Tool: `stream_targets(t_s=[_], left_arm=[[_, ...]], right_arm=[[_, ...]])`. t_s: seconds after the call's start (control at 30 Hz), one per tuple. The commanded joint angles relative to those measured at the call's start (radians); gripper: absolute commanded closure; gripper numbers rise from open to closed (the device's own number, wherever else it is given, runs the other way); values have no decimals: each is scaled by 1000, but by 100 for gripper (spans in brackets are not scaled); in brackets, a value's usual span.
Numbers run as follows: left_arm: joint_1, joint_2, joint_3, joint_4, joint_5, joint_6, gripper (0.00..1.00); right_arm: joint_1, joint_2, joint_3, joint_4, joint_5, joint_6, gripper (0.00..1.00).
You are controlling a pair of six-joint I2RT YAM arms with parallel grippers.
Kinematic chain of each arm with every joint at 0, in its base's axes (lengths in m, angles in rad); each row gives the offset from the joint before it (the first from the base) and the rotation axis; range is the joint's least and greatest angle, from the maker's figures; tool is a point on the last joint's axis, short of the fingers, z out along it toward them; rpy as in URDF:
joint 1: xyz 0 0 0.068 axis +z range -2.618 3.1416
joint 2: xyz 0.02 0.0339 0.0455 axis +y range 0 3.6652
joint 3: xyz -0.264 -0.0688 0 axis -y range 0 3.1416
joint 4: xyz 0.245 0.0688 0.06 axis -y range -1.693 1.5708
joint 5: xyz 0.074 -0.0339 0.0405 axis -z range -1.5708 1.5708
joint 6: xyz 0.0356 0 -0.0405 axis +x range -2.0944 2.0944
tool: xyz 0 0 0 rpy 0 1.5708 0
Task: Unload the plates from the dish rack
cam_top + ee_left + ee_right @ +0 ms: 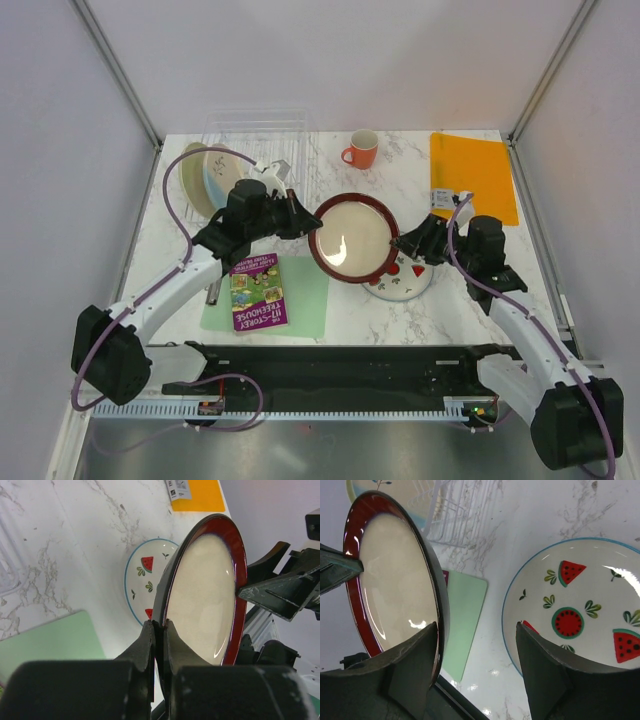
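My left gripper (303, 216) is shut on the left rim of the dark-red-rimmed beige plate (352, 238) and holds it tilted above the table; the pinch shows in the left wrist view (159, 629), as does the plate (202, 595). My right gripper (408, 243) is open at the plate's right edge; in the right wrist view (477, 632) the rim (437, 595) lies just inside its left finger. The watermelon plate (408, 282) lies flat on the table below. The clear dish rack (262, 148) at the back left holds the yellow-green plate (194, 180) and the blue-and-cream plate (220, 176).
An orange mug (360, 150) stands at the back centre. An orange mat (475, 175) with a white tag (445, 198) lies at the back right. A light green mat (305, 300) with a purple book (258, 293) lies near the front left.
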Motion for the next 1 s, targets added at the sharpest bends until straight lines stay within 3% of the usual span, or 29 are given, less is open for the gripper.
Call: stream_targets(t_s=[0.0,0.2,0.37,0.4,0.43,0.53,0.57,0.6,0.7,0.87,0.97], left_arm=[[-22,-24,19,240,85,-125,98],[-48,8,9,267,68,-128,98],[-57,19,9,273,65,-128,98],[-57,17,7,275,65,-127,98],[-57,17,7,275,63,-125,98],[-57,6,-2,246,37,-102,96],[-57,2,6,224,20,-72,87],[-57,-1,10,188,3,-53,64],[-57,-24,13,60,-108,19,42],[-57,-118,-36,-64,-365,88,23],[-57,-191,-74,-78,-432,111,22]], right_arm=[[38,21,-2,106,-29,35,29],[78,34,-11,141,-24,62,33],[94,49,-34,194,-53,84,69],[95,52,-37,216,-59,94,86],[94,54,-37,215,-59,98,96],[94,43,-20,150,3,69,100],[95,16,-14,116,75,53,100],[94,0,-3,43,123,32,100],[94,-67,28,-80,267,-33,100],[89,-110,57,-167,376,-67,100],[83,-94,64,-191,416,-82,100]])
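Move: The brown-rimmed plate is already held at its left rim by the left hand. Its middle is about 10 cm right, 4 cm back and 3 cm below that hand, and some 12 cm left of the right hand, 1 cm back and 2 cm below. The watermelon plate lies about 15 cm below the right hand, 3 cm left and 2 cm ahead. The mug is some 36 cm ahead of the right hand, 12 cm left and 12 cm below. The brown-rimmed plate changes hands: its right rim goes between the right fingers as they reach about 3 cm left and close on it, then the left fingers open and let go. The right hand carries it some 6 cm right and 5 cm down towards the watermelon plate, rolling back about 20 degrees, while the left hand withdraws some 4 cm left, rising slightly. ##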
